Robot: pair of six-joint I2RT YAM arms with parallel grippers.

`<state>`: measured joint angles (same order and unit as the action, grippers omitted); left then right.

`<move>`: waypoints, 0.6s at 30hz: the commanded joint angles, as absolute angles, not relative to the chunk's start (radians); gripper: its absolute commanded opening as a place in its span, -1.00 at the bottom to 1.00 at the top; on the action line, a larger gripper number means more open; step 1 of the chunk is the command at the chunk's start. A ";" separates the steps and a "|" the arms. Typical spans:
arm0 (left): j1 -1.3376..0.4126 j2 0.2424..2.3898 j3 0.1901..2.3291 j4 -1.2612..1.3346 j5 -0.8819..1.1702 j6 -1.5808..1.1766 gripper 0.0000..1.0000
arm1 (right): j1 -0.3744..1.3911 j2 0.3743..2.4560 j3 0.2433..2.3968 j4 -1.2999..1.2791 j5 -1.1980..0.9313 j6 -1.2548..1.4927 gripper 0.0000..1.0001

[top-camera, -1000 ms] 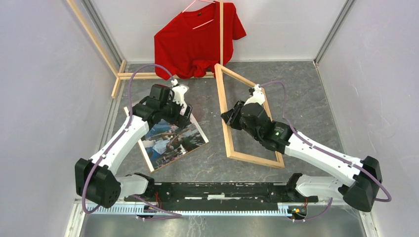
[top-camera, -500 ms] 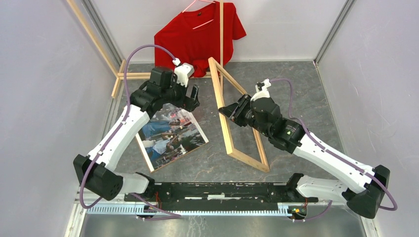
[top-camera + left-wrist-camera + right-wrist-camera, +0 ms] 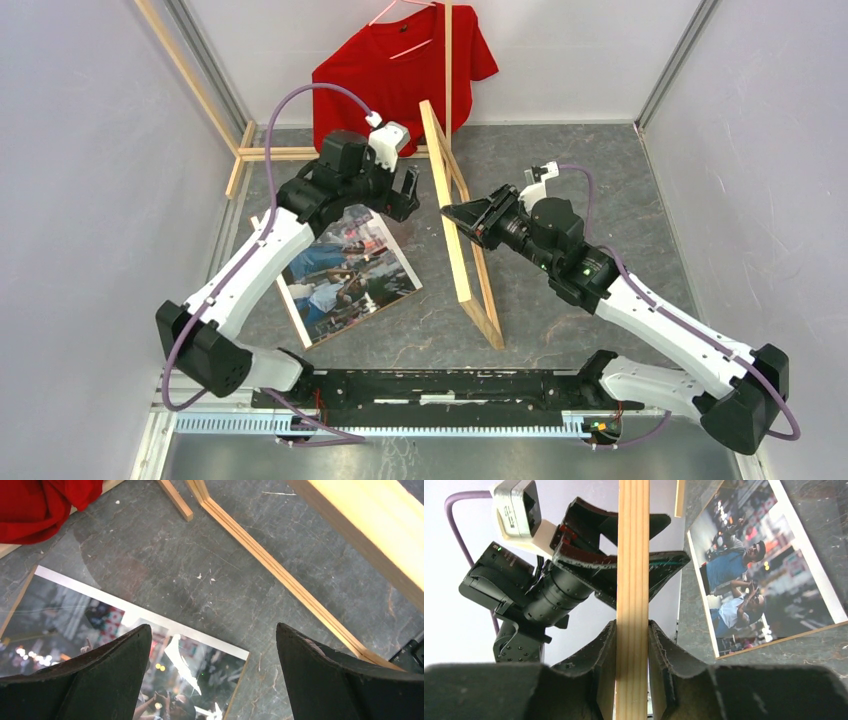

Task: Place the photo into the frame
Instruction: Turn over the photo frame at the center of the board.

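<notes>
The frame [image 3: 460, 270] of thin light wood stands tipped up on its right long edge in the middle of the floor. My right gripper [image 3: 452, 213] is shut on its raised strip [image 3: 632, 555], one pad pressed to each side [image 3: 632, 625]. The photo [image 3: 345, 270], a glossy print of people with a white border, lies face up left of the frame, on a brown-edged board. My left gripper [image 3: 398, 200] hovers open above the photo's far right corner [image 3: 212, 627], holding nothing. The frame's lower strip [image 3: 280, 575] rests on the floor just right of it.
A red T-shirt [image 3: 400, 80] lies against the back wall. Loose light-wood slats [image 3: 290, 153] lie at the back left, and one slat [image 3: 447, 60] stands upright over the shirt. Grey walls close in left and right.
My right gripper has lifted the frame's left side, swinging it from nearly flat to standing on its right edge. My left arm has risen and moved back and right, off the photo.
</notes>
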<state>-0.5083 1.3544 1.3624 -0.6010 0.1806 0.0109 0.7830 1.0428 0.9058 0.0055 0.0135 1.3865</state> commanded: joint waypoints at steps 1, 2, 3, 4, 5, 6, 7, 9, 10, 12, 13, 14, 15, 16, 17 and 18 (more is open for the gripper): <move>-0.540 1.419 1.444 -0.511 0.128 -0.059 1.00 | 0.751 1.010 0.897 0.093 -0.046 1.397 -0.25; -0.552 1.442 1.466 -0.510 0.116 -0.062 0.99 | 0.736 1.008 0.906 0.069 -0.058 1.375 -0.17; -0.563 1.464 1.491 -0.510 0.108 -0.064 1.00 | 0.718 1.006 0.917 0.043 -0.068 1.347 -0.08; -0.576 1.488 1.523 -0.508 0.099 -0.063 1.00 | 0.700 1.008 0.932 0.015 -0.082 1.322 0.01; -0.585 1.516 1.547 -0.509 0.091 -0.064 1.00 | 0.683 1.011 0.953 -0.014 -0.097 1.287 0.13; -0.593 1.528 1.567 -0.509 0.085 -0.064 1.00 | 0.668 1.016 0.971 -0.062 -0.111 1.253 0.22; -0.599 1.551 1.585 -0.508 0.083 -0.064 1.00 | 0.653 1.022 0.990 -0.089 -0.128 1.223 0.27; -0.608 1.577 1.610 -0.506 0.084 -0.063 1.00 | 0.622 1.034 1.026 -0.157 -0.152 1.152 0.36; -0.612 1.587 1.615 -0.502 0.082 -0.063 1.00 | 0.611 1.040 1.038 -0.175 -0.168 1.124 0.38; -0.620 1.603 1.621 -0.487 0.078 -0.063 1.00 | 0.584 1.060 1.068 -0.222 -0.197 1.071 0.39; -0.623 1.608 1.626 -0.479 0.077 -0.062 1.00 | 0.571 1.076 1.095 -0.256 -0.210 1.033 0.41; -0.626 1.614 1.628 -0.474 0.077 -0.059 1.00 | 0.560 1.089 1.124 -0.294 -0.213 0.999 0.42; -0.629 1.619 1.633 -0.469 0.076 -0.058 1.00 | 0.548 1.105 1.156 -0.330 -0.215 0.949 0.42; -0.633 1.627 1.636 -0.466 0.076 -0.055 1.00 | 0.539 1.118 1.184 -0.360 -0.220 0.912 0.42; -0.637 1.635 1.646 -0.466 0.072 -0.053 1.00 | 0.532 1.134 1.219 -0.387 -0.224 0.868 0.42; -0.641 1.645 1.655 -0.465 0.070 -0.051 1.00 | 0.527 1.152 1.258 -0.423 -0.229 0.831 0.42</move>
<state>-0.6250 1.6218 1.5890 -0.5201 0.0925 -0.0158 0.5499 1.1088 1.1259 -0.2890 -0.1810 1.0363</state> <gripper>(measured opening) 0.997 0.711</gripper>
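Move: The right hand holds the photo frame by its top rail, whose middle is about 2 cm ahead of the hand; the bottom rail is some 24 cm below, 5 cm to the right and 1 cm ahead, so the frame stands leaning left. From the open left hand, that top rail's middle is about 7 cm to the right, 3 cm back and 5 cm higher. The photo lies some 14 cm left of the left hand, 10 cm back and 18 cm below. Rightward and forward, the left hand, wide open, travels about 8 cm at an even height, bringing its fingertips close up to the left side of the frame's top rail. Meanwhile the right hand opens its fingers and gives up its pinch, shifting about 5 cm right and 4 cm forward with the rail still between its pads and rolling some 20 degrees, left side down. ##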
